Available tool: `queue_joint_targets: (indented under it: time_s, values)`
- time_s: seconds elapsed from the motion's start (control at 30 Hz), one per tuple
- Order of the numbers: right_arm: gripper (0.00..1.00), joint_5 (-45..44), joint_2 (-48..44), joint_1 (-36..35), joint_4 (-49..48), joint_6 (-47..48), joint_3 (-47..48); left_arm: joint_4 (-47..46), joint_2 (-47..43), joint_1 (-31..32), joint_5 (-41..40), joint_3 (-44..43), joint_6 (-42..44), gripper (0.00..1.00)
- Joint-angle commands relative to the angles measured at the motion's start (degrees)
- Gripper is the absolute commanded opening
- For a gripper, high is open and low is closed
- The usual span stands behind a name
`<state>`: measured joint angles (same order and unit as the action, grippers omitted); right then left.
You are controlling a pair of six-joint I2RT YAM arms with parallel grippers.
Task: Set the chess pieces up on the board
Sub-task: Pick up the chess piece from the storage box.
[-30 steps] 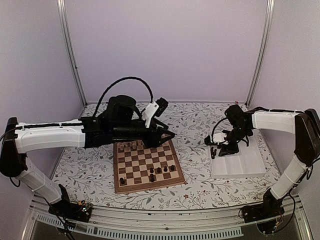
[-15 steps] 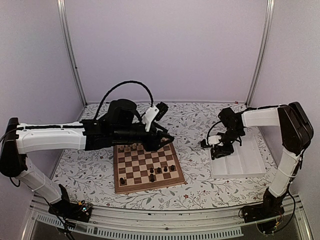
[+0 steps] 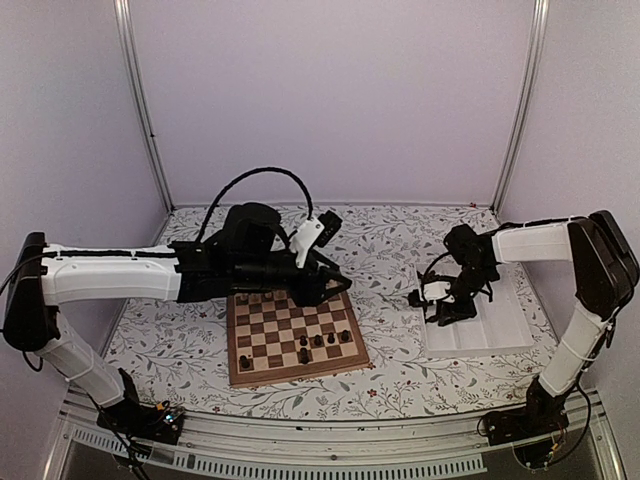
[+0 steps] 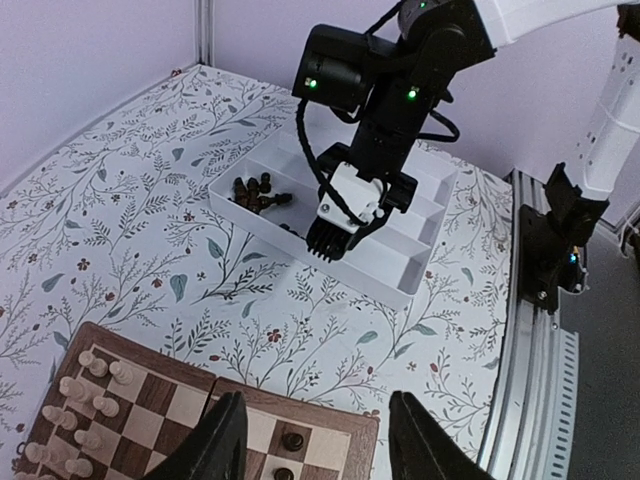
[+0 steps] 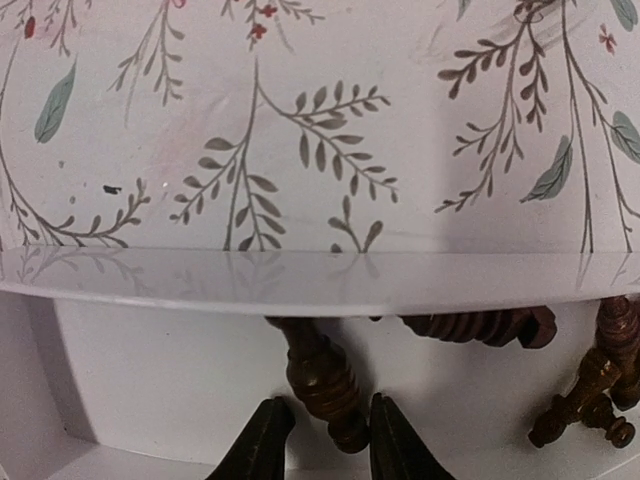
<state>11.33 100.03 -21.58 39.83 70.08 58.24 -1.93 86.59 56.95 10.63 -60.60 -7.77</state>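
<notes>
The board [image 3: 300, 374] lies at centre with several dark chess pieces [image 3: 330, 340] on its near rows. My left gripper [image 3: 335, 285] hangs open and empty over the board's far right corner [image 4: 304, 409]; its jaws [image 4: 318, 425] frame two dark pieces [image 4: 290, 440]. More dark chess pieces [image 4: 258, 192] lie in a heap in the white tray's end compartment. My right gripper [image 3: 432, 305] reaches down into that compartment. Its jaws [image 5: 327, 410] stand narrowly apart on either side of the end of one lying dark piece [image 5: 322, 380], with a small gap on the left side.
Pale chessmen [image 3: 262, 292] stand along the board's far rows [image 4: 95, 385]. The white tray [image 3: 490, 332] sits right of the board, its rim [image 5: 300, 280] crossing the right wrist view. More dark pieces [image 5: 590, 390] lie to the right of the jaws. Floral cloth [image 3: 390, 250] covers the table.
My right gripper has dipped into the tray's near-left compartment and its jaws have narrowed around a lying piece. The left arm has come down slightly over the board, still open.
</notes>
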Motion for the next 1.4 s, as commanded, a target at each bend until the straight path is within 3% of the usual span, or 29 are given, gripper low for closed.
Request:
queue_joint_targets:
  time_s: [0.0, 0.17, 0.47, 0.8, 0.97, 1.1, 1.37]
  values:
    - [0.31, 1.2, -3.1, 0.2, 4.4, -1.0, -3.3, -1.7, 0.8, 1.1, 1.1, -1.2, 0.1, 0.49]
    - [0.26, 2.8, -4.6, 0.2, 4.3, -2.2, -4.3, -2.8, 1.7, 1.5, 1.6, -1.3, -0.2, 0.49]
    - [0.07, 1.2, -6.3, 0.2, 6.8, -4.9, -3.0, -3.7, 2.4, 2.1, 1.6, -1.6, -0.7, 0.49]
    - [0.07, 2.7, -16.4, 0.2, 13.3, -10.3, 1.2, -8.4, 4.8, 2.2, 1.9, -1.1, -1.7, 0.49]
    - [0.06, 14.0, -21.1, -0.1, 15.0, -14.2, 7.2, -13.7, 7.1, 2.1, 5.6, -0.8, -4.7, 0.49]
    - [0.06, 20.6, -21.5, -3.2, 13.9, -17.5, 11.1, -15.7, 11.0, 2.1, 9.0, -4.0, -9.2, 0.51]
    - [0.07, 22.1, -19.0, -10.5, 12.6, -19.9, 13.8, -21.7, 14.0, 1.9, 11.0, -6.0, -16.4, 0.52]
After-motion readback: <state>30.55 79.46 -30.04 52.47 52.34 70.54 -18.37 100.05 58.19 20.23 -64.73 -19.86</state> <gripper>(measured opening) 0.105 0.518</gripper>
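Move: The chess piece lies on the box floor right at the right fingertips, its middle about 1 cm below and 2 cm left, one end between them. Another dark piece lies along the box's left wall, some 4 cm ahead and 3 cm left of the right hand; the heap of dark pieces is about 7 cm ahead and 1 cm left. From the left hand the aimed-at piece is roughly 20 cm right, 6 cm ahead and 22 cm below. The chess piece is pinched by one end as the right hand slides about 3 cm back just over the box floor and finishes closing. The right hand then lifts it steeply, about 18 cm, swinging left towards the left hand and tilting the fingertips some 25 degrees that way. The left hand, half open, comes right to meet it, mostly late on, rolling slightly. ##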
